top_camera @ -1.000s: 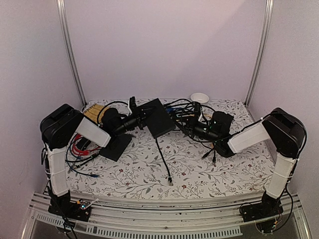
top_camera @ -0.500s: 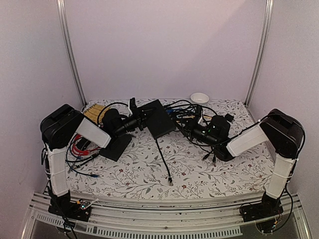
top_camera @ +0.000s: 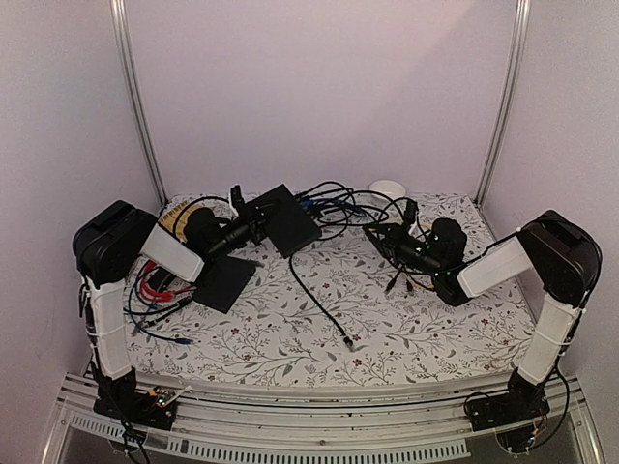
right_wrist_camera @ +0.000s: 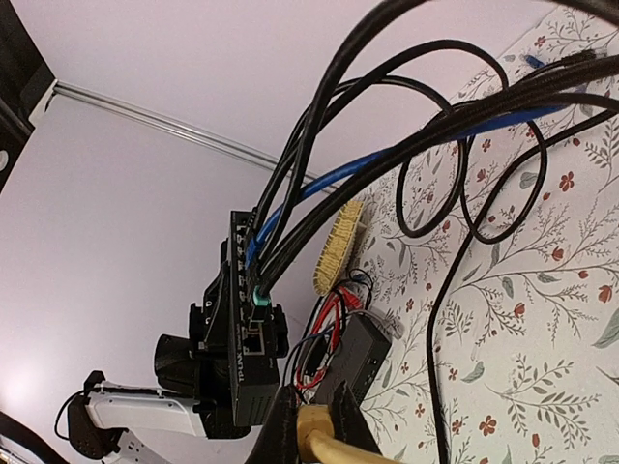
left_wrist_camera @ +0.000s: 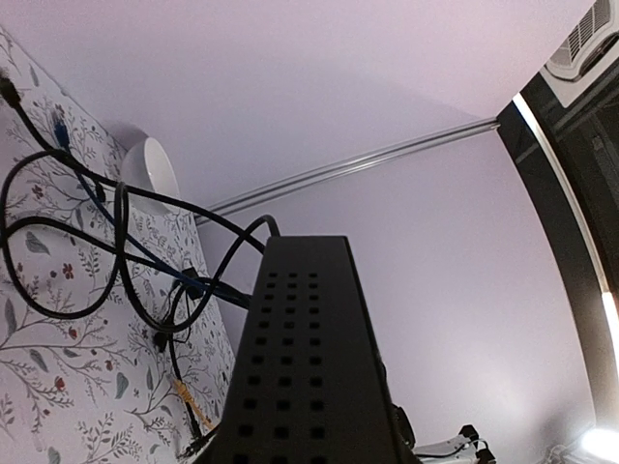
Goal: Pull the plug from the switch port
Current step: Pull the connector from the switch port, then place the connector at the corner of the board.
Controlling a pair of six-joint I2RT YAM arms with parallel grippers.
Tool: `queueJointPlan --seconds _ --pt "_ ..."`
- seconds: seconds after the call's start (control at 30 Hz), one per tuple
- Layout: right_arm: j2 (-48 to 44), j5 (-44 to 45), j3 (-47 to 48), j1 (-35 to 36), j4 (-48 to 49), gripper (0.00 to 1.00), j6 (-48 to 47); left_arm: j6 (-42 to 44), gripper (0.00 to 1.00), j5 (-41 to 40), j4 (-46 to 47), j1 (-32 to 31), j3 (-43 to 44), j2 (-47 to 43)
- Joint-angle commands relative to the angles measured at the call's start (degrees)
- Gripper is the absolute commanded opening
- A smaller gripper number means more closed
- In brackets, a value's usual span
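Note:
The switch (top_camera: pixel 285 220) is a flat black box held off the table at the back left, with my left gripper (top_camera: pixel 253 227) shut on its near end. Its vented face stands in the lower middle of the left wrist view (left_wrist_camera: pixel 300 358), where my own fingers are hidden. In the right wrist view the switch (right_wrist_camera: pixel 240 329) shows its socket row, with black, blue and green-booted cables plugged in and one socket bare below them. My right gripper (right_wrist_camera: pixel 324 425) is shut on a yellow plug (right_wrist_camera: pixel 327 437), clear of the switch. From above, the right gripper (top_camera: pixel 379 235) sits well right of the switch.
A bundle of black and blue cables (top_camera: pixel 334 203) runs from the switch toward a white bowl (top_camera: pixel 387 188) at the back. A loose black cable (top_camera: pixel 319 300) trails to the table's middle. A thin black slab (top_camera: pixel 222 280), red wires (top_camera: pixel 155 285) and a tan brush (right_wrist_camera: pixel 338 246) lie at the left.
The switch has moved left and back with the left gripper, while the right gripper has drawn away to the right. The gap between them has widened and the loose black cable has shifted.

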Motion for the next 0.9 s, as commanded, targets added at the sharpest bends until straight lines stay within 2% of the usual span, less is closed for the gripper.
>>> queueJointPlan --seconds 0.0,0.17,0.37,0.57,0.87 --pt "-2.0 -2.5 0.8 0.6 -1.1 0.02 -1.6 -0.3 0.0 -1.1 8.2 -0.3 0.6 -3.8" --pt "-4.6 -6.9 2.9 0.6 -4.4 0.02 -3.4 1.9 0.0 -1.0 6.2 -0.2 0.9 -4.4" --pt "-12.0 -11.3 5.5 0.6 -15.4 0.02 -9.1 4.6 0.0 -0.4 3.3 -0.1 2.2 -4.4" --pt "-18.2 -10.8 5.4 0.6 -23.5 0.02 -13.2 5.2 0.0 -0.1 2.3 -0.1 4.0 -4.4" --pt "-23.2 -6.8 5.5 -3.7 -26.5 0.02 -16.0 7.6 0.0 1.6 0.6 -0.1 2.1 -8.3"
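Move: The right gripper already has the yellow plug free of the switch. The emptied port lies about 10 cm to its left, straight across and about 1 cm higher; the switch's middle is some 16 cm left and 2 cm farther out. The bundle of still-plugged cables hangs about 6 cm ahead and 6 cm left. For the left gripper, which holds the switch, the port is about 9 cm to its right, 6 cm back and roughly level. Lift the right gripper about 10 cm, clear of the empty port, drawing it back some 4 cm as well and keeping the yellow plug pinched. Roll the wrist roughly 15 degrees counter-clockwise, seen from behind the hand, on the way. Keep the left gripper shut on the switch almost in place, raising it about 2 cm only at the end. ##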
